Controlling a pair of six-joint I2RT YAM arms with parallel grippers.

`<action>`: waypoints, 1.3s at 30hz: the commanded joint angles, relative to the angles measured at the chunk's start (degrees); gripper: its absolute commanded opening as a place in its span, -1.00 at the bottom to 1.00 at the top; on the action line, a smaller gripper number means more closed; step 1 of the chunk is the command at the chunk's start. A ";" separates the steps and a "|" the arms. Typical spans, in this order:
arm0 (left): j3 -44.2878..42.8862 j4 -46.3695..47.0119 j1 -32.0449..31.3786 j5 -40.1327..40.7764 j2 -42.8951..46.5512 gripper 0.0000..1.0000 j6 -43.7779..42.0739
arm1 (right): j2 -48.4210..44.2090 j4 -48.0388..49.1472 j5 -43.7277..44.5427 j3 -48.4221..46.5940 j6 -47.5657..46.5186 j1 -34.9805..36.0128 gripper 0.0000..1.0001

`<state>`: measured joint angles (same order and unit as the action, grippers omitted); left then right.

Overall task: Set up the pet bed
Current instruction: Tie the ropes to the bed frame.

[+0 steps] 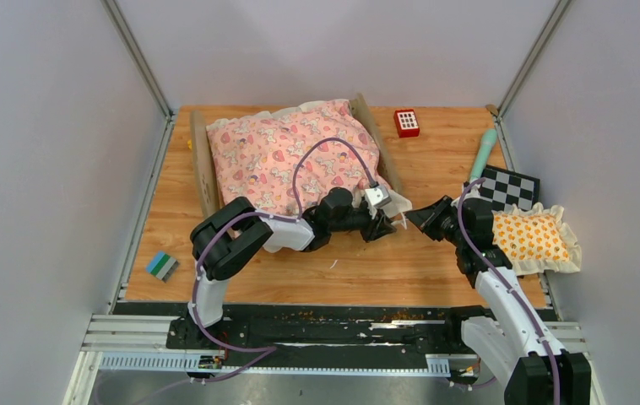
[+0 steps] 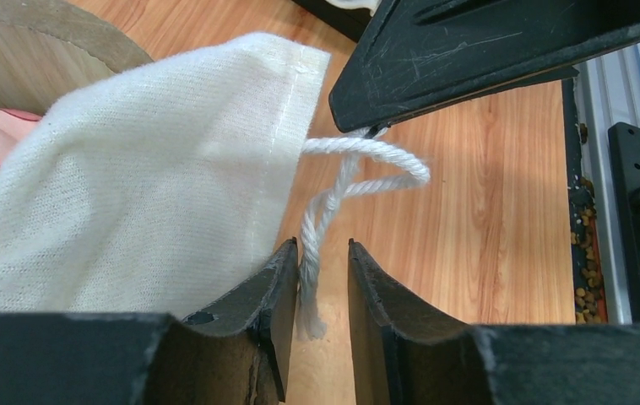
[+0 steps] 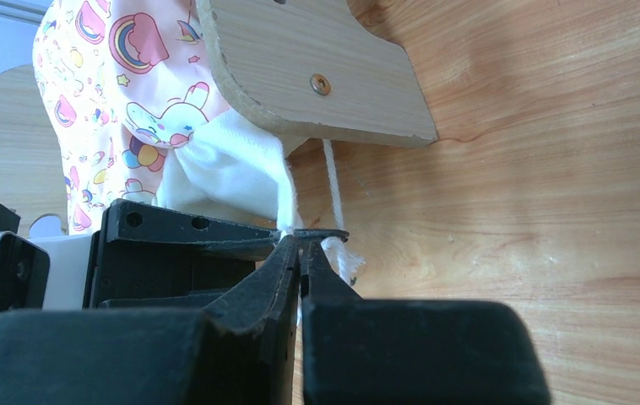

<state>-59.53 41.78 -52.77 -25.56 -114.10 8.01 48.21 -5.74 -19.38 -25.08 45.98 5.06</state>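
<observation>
The pet bed [image 1: 202, 169] stands at the back of the table, its pink unicorn quilt [image 1: 291, 156] heaped over it. A white cloth corner [image 2: 148, 169] with a white string [image 2: 333, 190] hangs out at the bed's near right end. My left gripper [image 2: 323, 246] is open, and the string runs loosely through the gap between its jaws. My right gripper [image 3: 302, 240] is shut on the string's loop, tip to tip with the left gripper [image 1: 384, 226] just below the wooden frame [image 3: 325, 76]. The mattress is hidden.
An orange-patterned frilled pillow [image 1: 532, 236] lies at the right edge beside a checkered board [image 1: 511, 187] and a teal stick [image 1: 481, 153]. A red block [image 1: 406, 122] sits at the back. A green-blue block [image 1: 162, 266] lies front left.
</observation>
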 commanded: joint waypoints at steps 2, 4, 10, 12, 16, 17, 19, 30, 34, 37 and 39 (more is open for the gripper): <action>1.05 0.23 0.22 0.85 2.88 -0.35 -1.33 | -1.49 2.40 0.56 -0.01 -0.44 -0.05 -1.00; 1.19 0.23 0.31 0.86 2.79 -0.39 -1.24 | -1.47 2.39 0.57 0.03 -0.46 -0.05 -1.00; 2.12 0.93 0.48 0.94 3.00 -0.43 -1.16 | -1.58 2.33 0.57 -0.01 -0.48 -0.05 -1.00; 2.29 0.94 0.59 0.92 3.09 -0.47 -1.16 | -1.66 2.31 0.57 0.01 -0.49 -0.05 -1.00; 2.81 1.06 0.74 1.21 3.51 -0.52 -1.07 | -1.67 2.27 0.61 0.00 -0.53 -0.05 -1.00; 3.04 1.03 0.74 1.29 3.61 -0.54 -1.11 | -1.64 2.26 0.73 0.02 -0.54 -0.05 -1.00; 3.40 1.02 0.83 1.52 3.87 -0.61 -1.28 | -1.66 2.25 0.70 0.00 -0.54 -0.05 -1.00; 5.52 1.13 1.86 1.37 6.01 -0.90 -1.39 | -2.37 1.43 1.46 -0.26 -1.36 -0.05 -1.00; 6.45 -0.30 2.06 1.82 8.08 -0.89 -2.28 | -2.75 0.67 2.36 -0.43 -2.13 -0.05 -1.00; 7.23 -1.69 2.06 1.79 9.32 -0.87 -3.35 | -3.11 -0.09 3.33 -0.66 -3.08 -0.05 -1.00; 7.69 -2.75 2.07 1.87 9.95 -0.86 -4.04 | -3.41 -0.60 4.14 -0.90 -3.56 -0.05 -1.00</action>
<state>-53.12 41.78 -50.98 -23.90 -107.09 6.44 46.06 -7.03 -18.09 -25.04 44.53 5.10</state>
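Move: The rope's free end already hangs between the left hand's open fingertips, within about 1 cm of its hand point. The rope loop pinched by the right hand is roughly 2 cm to the right and 3 cm above, level in depth. The cushion's white corner lies about 4 cm ahead, 1 cm left and 1 cm up; the bed frame's near corner is some 8 cm ahead, 1 cm right and 4 cm lower. From the right hand the rope end hangs roughly 2 cm left and 3 cm below. Easing leftward, the left hand closes its fingers from about a third open and pinches the hanging rope end, then draws it on to the left and, late on, up, away from the right fingertips. It covers about 3 cm left and 1.5 cm up, with hardly any wrist turn. The right hand stays shut on the loop, almost still. ##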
